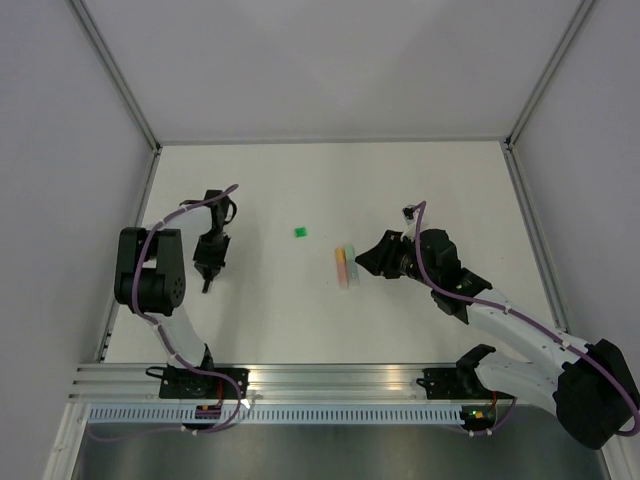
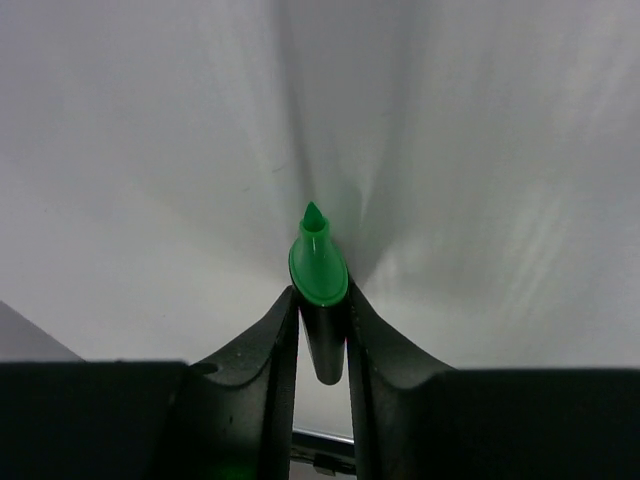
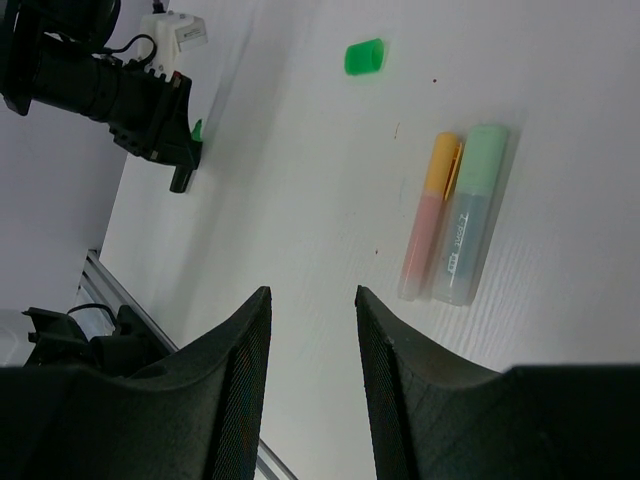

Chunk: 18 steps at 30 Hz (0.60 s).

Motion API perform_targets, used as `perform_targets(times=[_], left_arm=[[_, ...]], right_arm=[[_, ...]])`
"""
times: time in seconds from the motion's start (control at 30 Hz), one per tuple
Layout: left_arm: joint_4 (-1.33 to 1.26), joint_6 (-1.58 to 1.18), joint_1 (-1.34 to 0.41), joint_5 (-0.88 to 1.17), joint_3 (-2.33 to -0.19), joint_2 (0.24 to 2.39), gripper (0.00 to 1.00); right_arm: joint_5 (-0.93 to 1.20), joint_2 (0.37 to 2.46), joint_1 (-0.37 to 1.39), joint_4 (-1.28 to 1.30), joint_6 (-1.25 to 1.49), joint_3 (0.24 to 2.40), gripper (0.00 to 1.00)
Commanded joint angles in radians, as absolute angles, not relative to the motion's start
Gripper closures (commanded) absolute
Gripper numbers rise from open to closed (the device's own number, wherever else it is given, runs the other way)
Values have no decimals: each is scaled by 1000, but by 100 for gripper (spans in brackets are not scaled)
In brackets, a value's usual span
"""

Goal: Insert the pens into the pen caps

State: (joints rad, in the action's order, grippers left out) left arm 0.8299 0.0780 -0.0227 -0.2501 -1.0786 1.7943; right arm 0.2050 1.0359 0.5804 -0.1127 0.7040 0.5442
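Note:
My left gripper [image 2: 320, 295] is shut on the dark pen [image 2: 326, 345], whose green tip [image 2: 315, 215] pokes out past the fingertips toward the white table. From above, this gripper [image 1: 208, 275] hangs at the table's left side. A loose green pen cap [image 1: 300, 232] [image 3: 363, 57] lies near the middle. The orange pen [image 3: 428, 220] and the pale mint pen [image 3: 468, 220] lie side by side, each with a cap on its far end. My right gripper [image 3: 312, 292] [image 1: 365, 262] stands open and empty just right of that pair [image 1: 345, 268].
The white table [image 1: 420, 190] is fenced by aluminium posts and grey walls. A metal rail [image 1: 330, 378] runs along the near edge by the arm bases. The left arm's wrist [image 3: 120, 85] shows at the top left of the right wrist view.

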Motion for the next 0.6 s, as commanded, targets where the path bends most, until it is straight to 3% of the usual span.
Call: perform_targets(times=[0.0,0.17,0.57], left_arm=[[769,58,-135,-57,-1118,1882,77],[775,14,-279,-42,-1219,1922,78],[773,-40,-307,-55,-1201,1921,71]], right_arm=[[224,1035,581,-144,709,541,55],[216,1032,583,-144,709,541,55],[224,1031,583,-143,709,541,55]])
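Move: The green cap, for which the black pen already in the left fingers is meant, lies about 28 cm to the right of the left gripper and 14 cm ahead, at nearly the same height. The orange-pink pen lies some 41 cm right and 2 cm ahead, with the pale green pen beside it at about 44 cm right and 3 cm ahead. From the idle right gripper, the cap is roughly 14 cm ahead, 20 cm left and 15 cm lower. Keep the left fingers closed on the black pen and sweep it quickly right across the table, about 13 cm, while easing forward some 4 cm towards the green cap. Stay level just above the table top, turn the wrist clockwise roughly 15 degrees and bring the fingers nearer to straight down, then hold there. ##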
